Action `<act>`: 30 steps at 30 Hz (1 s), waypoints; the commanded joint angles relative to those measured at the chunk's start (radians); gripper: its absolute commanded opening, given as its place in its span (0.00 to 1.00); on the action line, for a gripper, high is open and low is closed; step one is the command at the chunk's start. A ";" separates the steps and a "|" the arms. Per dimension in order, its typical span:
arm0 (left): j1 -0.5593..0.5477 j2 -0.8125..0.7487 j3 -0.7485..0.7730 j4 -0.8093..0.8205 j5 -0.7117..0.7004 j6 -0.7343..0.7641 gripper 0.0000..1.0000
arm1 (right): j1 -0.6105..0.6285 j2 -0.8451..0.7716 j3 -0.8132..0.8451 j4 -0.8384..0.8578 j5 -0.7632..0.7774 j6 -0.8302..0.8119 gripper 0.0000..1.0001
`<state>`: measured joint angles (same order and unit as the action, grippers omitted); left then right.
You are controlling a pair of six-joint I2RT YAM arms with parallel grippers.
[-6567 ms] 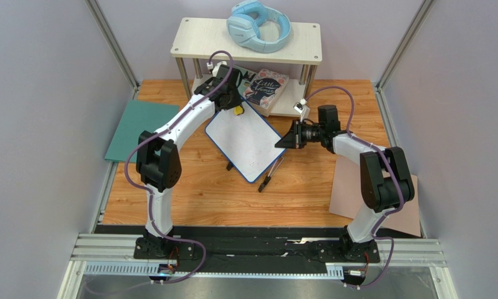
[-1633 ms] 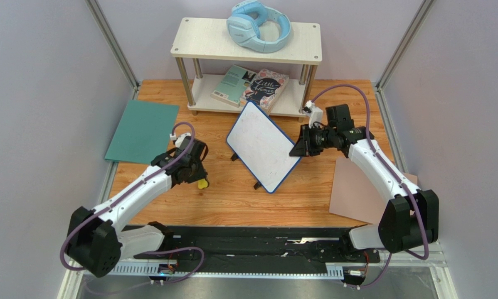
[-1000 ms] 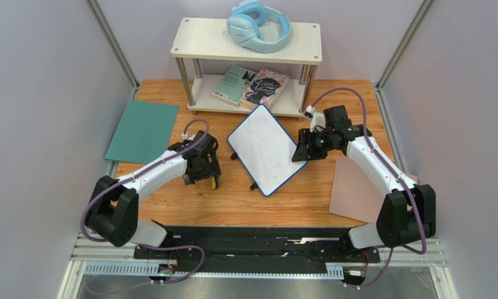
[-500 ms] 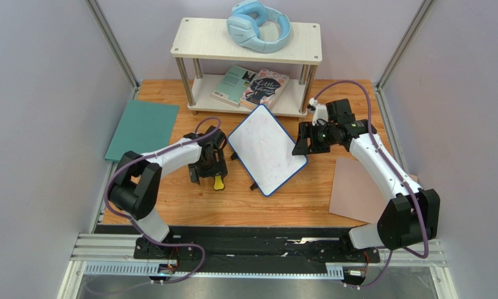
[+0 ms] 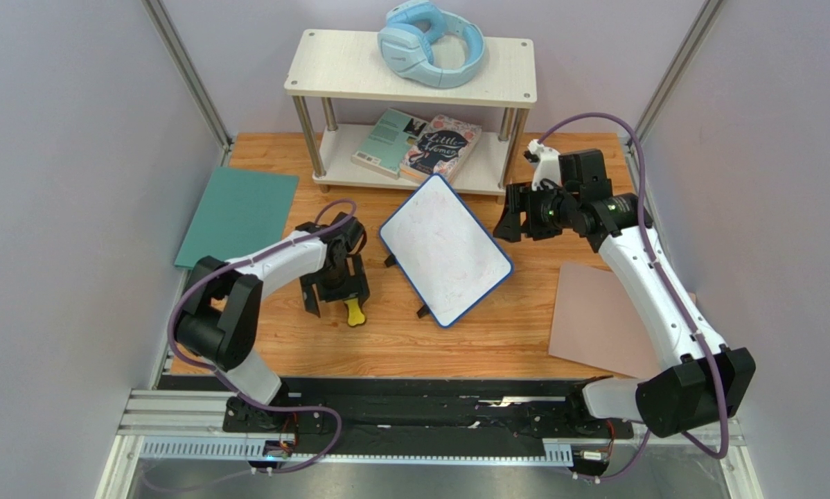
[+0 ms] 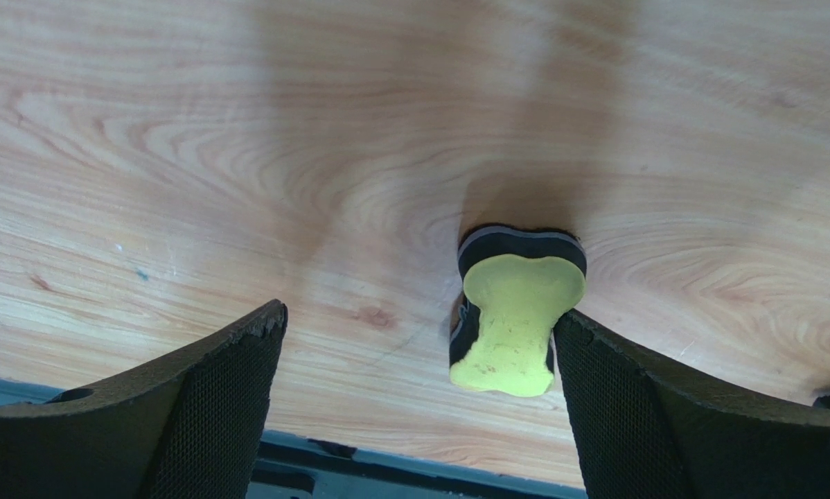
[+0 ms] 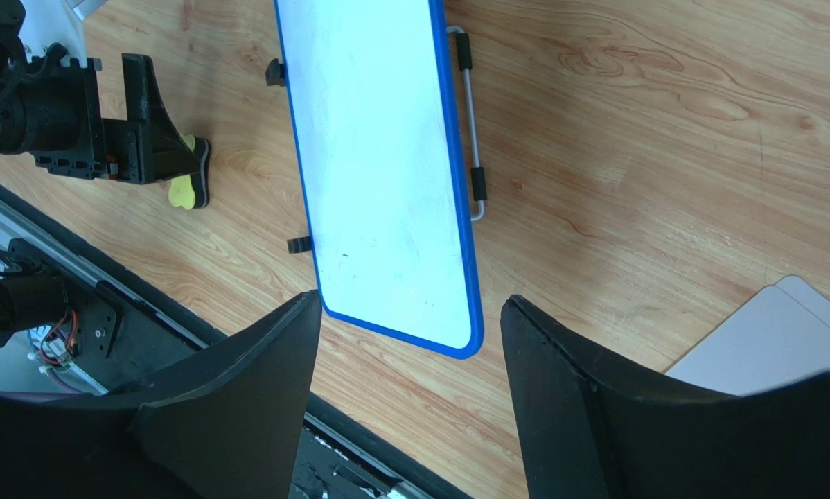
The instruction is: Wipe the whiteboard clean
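Observation:
The whiteboard (image 5: 445, 250) rests tilted on the wooden table, white with a blue rim; in the right wrist view the whiteboard (image 7: 383, 156) looks almost blank. A yellow eraser (image 5: 356, 312) with a black pad sits on the table left of it. My left gripper (image 5: 331, 289) hangs over the eraser, open. In the left wrist view the eraser (image 6: 513, 322) sits close to the right finger (image 6: 638, 416), not clamped, and the left gripper (image 6: 419, 317) gapes wide. My right gripper (image 5: 513, 213) is open and empty, off the board's upper right edge. The right gripper (image 7: 411, 304) holds nothing.
A shelf (image 5: 315, 62) at the back carries blue headphones (image 5: 430, 42), with books (image 5: 424, 140) below. A teal sheet (image 5: 237, 218) lies at the left and a tan-pink sheet (image 5: 607, 317) at the right. A metal stand wire (image 7: 473, 135) shows beside the board.
My left gripper widened and let go of the eraser, which now sits on the table. My right gripper opened, left the board's right edge and drew back up and to the right.

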<state>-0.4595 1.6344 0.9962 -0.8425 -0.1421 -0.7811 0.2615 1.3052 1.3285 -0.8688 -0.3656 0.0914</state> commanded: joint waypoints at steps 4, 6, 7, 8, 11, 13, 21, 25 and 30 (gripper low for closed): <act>0.149 -0.140 -0.174 0.188 0.264 -0.004 0.99 | 0.126 -0.014 0.087 -0.026 0.053 -0.012 0.68; 0.159 -0.192 -0.195 0.227 0.298 0.025 0.99 | 0.160 -0.007 0.092 -0.015 0.057 -0.009 0.68; 0.159 -0.243 -0.199 0.238 0.300 0.038 0.99 | 0.191 0.000 0.093 -0.010 0.056 -0.001 0.68; 0.159 -0.267 -0.197 0.240 0.300 0.045 0.99 | 0.205 0.003 0.092 0.002 0.057 0.001 0.68; 0.159 -0.341 -0.179 0.214 0.257 0.060 0.99 | 0.251 0.022 0.077 0.039 0.042 0.016 0.67; 0.159 -0.355 -0.160 0.174 0.202 0.069 0.99 | 0.292 0.040 0.067 0.059 0.033 0.027 0.67; 0.159 -0.216 -0.087 0.002 0.072 0.100 0.98 | 0.429 0.129 0.024 0.119 0.039 0.033 0.65; 0.157 -0.167 -0.062 -0.056 0.064 0.112 0.98 | 0.490 0.173 0.021 0.132 0.034 0.044 0.64; 0.156 -0.153 -0.076 -0.067 0.073 0.120 0.98 | 0.528 0.223 0.026 0.145 0.016 0.042 0.63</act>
<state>-0.3012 1.4849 0.8967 -0.8604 -0.0544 -0.6849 0.7639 1.5009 1.3453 -0.7803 -0.3309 0.1234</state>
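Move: The eraser stands right at the open left fingers, about 3 cm to that hand's right, 1 cm back and 1 cm lower. The near whiteboard foot is some 15 cm to the right of the eraser, level with it. From the right hand the whiteboard's middle lies about 13 cm left, 5 cm ahead and 21 cm below, the eraser roughly 32 cm left, 7 cm back and 21 cm below. Right hand sweeps 15 cm left and 7 back over the whiteboard; open left hand hops 4 cm left. ##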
